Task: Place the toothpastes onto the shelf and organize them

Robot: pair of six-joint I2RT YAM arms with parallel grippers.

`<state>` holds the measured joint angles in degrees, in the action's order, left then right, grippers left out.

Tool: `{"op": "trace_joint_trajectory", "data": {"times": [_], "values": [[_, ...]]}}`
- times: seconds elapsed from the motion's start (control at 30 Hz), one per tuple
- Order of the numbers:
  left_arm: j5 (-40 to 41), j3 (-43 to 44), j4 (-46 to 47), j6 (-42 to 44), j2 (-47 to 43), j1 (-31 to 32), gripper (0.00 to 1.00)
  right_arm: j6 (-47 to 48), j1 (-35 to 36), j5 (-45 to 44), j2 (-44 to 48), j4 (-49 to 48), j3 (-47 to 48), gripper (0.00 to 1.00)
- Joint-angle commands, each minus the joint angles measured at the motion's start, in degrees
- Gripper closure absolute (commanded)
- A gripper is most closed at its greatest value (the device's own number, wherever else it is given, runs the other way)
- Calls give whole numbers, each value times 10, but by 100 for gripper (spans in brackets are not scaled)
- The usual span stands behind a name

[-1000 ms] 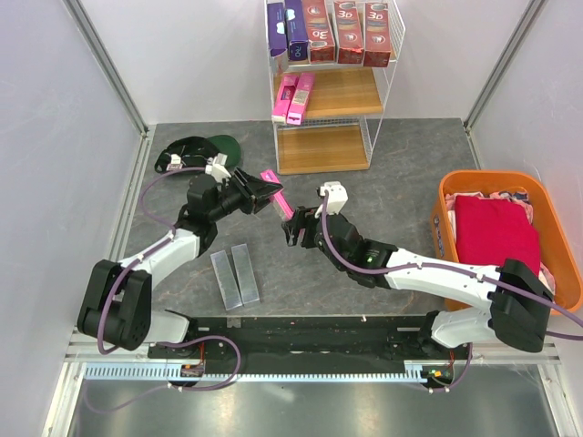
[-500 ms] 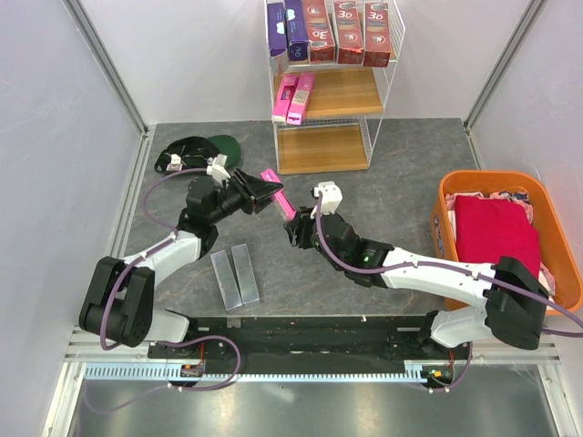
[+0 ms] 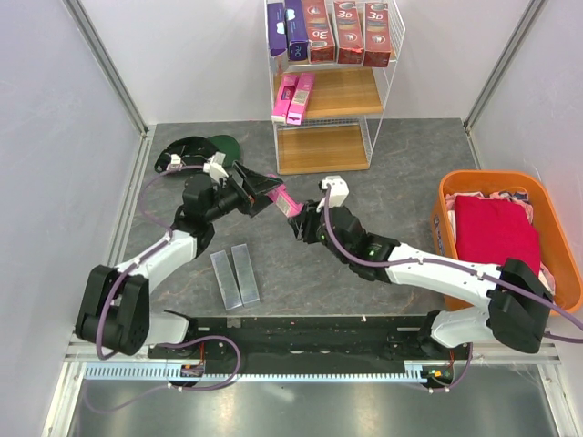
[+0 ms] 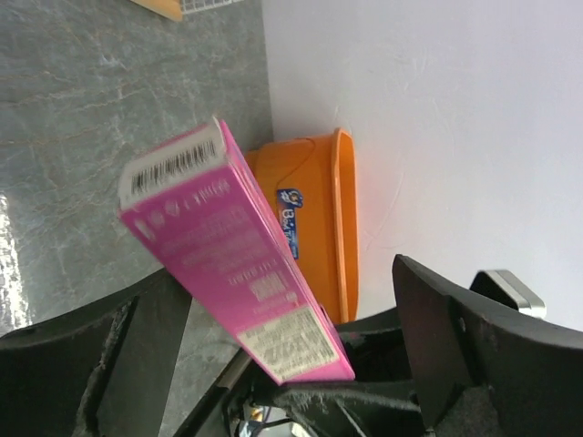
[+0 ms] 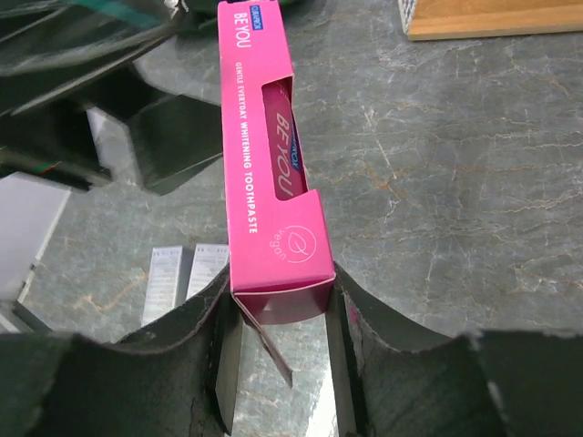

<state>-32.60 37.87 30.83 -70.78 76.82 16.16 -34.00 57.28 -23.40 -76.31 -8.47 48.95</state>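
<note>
A bright pink toothpaste carton (image 3: 285, 200) (image 5: 271, 182) (image 4: 228, 264) hangs above the table between the two arms. My right gripper (image 3: 299, 223) (image 5: 278, 309) is shut on its near end, an end flap hanging loose. My left gripper (image 3: 264, 189) (image 4: 282, 355) stands open around the carton's other end, its fingers apart from the carton's sides. Two silver-grey cartons (image 3: 235, 276) (image 5: 187, 273) lie side by side on the table. The shelf (image 3: 323, 91) at the back holds purple (image 3: 293, 27) and dark red cartons (image 3: 346, 32) on top and two pink ones (image 3: 293, 98) on the middle board.
An orange basket (image 3: 455, 196) (image 4: 342, 228) with a red cloth (image 3: 496, 232) stands at the right. A green cap (image 3: 205, 150) lies at the back left, just behind the left arm. White walls close the table on three sides.
The right gripper has closed on the pink carton's near end. The left gripper, shut on the carton before, has opened and let it go. The carton shifted slightly toward the right arm.
</note>
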Motion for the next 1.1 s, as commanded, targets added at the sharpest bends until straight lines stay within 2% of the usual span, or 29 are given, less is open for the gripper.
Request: {"op": "trace_joint_trajectory", "data": {"times": [0.0, 0.23, 0.4, 0.57, 0.73, 1.07], "values": [[57, 48, -119, 105, -65, -3, 3, -52, -50, 81, 25, -36, 0, 72], [179, 82, -275, 194, -137, -3, 2, -151, -169, 232, 47, -130, -63, 74], [227, 85, -305, 215, -169, -3, 2, -229, -237, 326, 48, -239, -122, 75], [230, 84, -305, 217, -169, -3, 1, -313, -298, 394, 31, -337, -172, 76], [229, 86, -305, 218, -163, -3, 1, -305, -316, 406, 36, -336, -165, 76], [236, 86, -305, 222, -159, -3, 1, -256, -328, 337, 89, -268, -100, 76]]}}
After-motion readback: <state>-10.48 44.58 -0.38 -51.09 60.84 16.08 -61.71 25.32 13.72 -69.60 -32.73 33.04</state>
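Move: The pink toothpaste is already pinched by one end in the right hand. The free spot for it on the middle shelf lies roughly 28 cm ahead of that hand, 5 cm to its right and about level. The nearer pink toothpaste already on that shelf is about 28 cm ahead and 1 cm right; the left-hand red toothpaste on the top shelf is 28 cm ahead, 5 cm right and 22 cm up. From the left hand the free spot is some 22 cm ahead and 11 cm right. The pink toothpaste is drawn out from between the left hand's wide-open fingers by the right hand, which keeps its pinch and swings about 9 cm right and 5 cm forward towards the shelf, rolling its left side up some 35 degrees, then starts to rise. The left hand backs off about 7 cm to its left, rising first and partly sinking again, turning counter-clockwise and staying open. ##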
